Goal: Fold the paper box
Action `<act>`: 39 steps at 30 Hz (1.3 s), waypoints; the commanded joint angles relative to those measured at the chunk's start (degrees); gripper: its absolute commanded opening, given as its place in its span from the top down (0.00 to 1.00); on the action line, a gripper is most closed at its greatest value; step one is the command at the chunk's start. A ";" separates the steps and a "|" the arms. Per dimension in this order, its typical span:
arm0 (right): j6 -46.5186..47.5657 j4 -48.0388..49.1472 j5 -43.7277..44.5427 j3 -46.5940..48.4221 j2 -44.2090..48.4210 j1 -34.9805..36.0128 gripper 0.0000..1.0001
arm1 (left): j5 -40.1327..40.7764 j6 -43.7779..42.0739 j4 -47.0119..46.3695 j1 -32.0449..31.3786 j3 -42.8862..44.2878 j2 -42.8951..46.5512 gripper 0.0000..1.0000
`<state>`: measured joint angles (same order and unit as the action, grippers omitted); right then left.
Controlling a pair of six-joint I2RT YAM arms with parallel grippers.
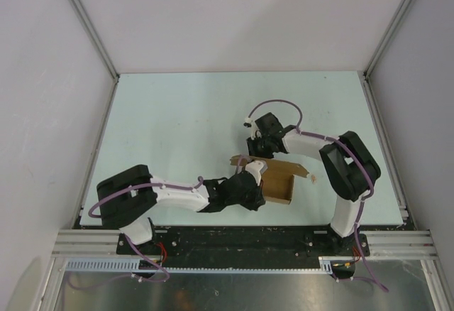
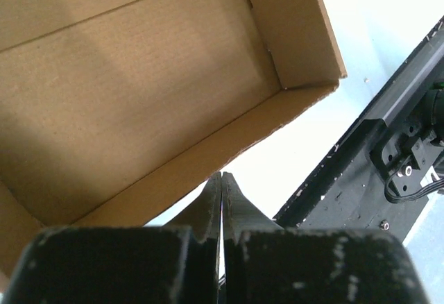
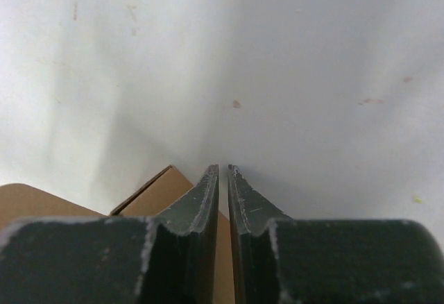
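The paper box [image 1: 282, 183] is a brown cardboard tray with raised walls and loose flaps, lying near the table's front centre. My left gripper [image 1: 255, 183] is at its front wall. In the left wrist view the box [image 2: 139, 75] shows its open inside, and the left gripper [image 2: 222, 175] is shut with nothing between its fingers, its tips at the lower wall's edge. My right gripper [image 1: 261, 156] hovers over the box's far left corner. In the right wrist view the right gripper [image 3: 223, 170] stands a narrow slit open, and a brown flap [image 3: 156, 193] shows behind and through the slit.
White enclosure walls [image 1: 213, 20] ring the pale table [image 1: 177, 119]. An aluminium rail [image 1: 241, 243] runs along the near edge by the arm bases. The black base rail with a cable [image 2: 395, 165] lies just right of the box in the left wrist view.
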<state>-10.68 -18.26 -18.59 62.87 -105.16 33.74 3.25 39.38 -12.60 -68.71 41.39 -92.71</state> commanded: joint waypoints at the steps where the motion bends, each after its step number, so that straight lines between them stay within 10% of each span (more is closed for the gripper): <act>1: 2.15 -1.16 -1.71 3.39 -1.01 1.68 0.85 | 2.38 2.28 -1.64 -0.90 0.71 -0.20 1.00; 18: -21.56 -17.58 21.48 2.62 19.02 -21.33 0.54 | 4.40 3.25 -1.02 -4.68 -6.93 15.18 0.98; 30: -28.61 -20.76 19.47 -17.60 34.32 -31.88 0.23 | 7.91 2.90 3.98 -6.09 -13.61 32.49 0.74; 39: -27.12 -16.03 15.16 -23.67 33.36 -35.32 0.22 | 10.64 2.46 6.97 -6.00 -14.49 35.84 0.71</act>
<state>-37.74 -37.82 -1.58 40.38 -71.16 -0.21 11.53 41.58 -6.92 -74.50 27.31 -57.95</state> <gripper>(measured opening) 0.778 0.287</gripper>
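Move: The right end tab of the lid flap lies about 19 cm to the right of the right gripper, 6 cm back and roughly level with it. The small plastic bag lies some 23 cm right and 9 cm back on the table; the box's middle is about 6 cm right and 10 cm back. From the left gripper the left lid tab is some 14 cm ahead and 10 cm left, the box's middle 6 cm ahead and 3 cm right. Swing the right gripper up and forward, then rightward around the far side of the lid flap and back down beside its right tab, about 24 cm to the right in all; turn it some 65 degrees clockwise and spread the fingers wide. Meanwhile draw the left gripper up and away from the box's near wall, leftward and a little back, tilting it and partly opening its fingers. ##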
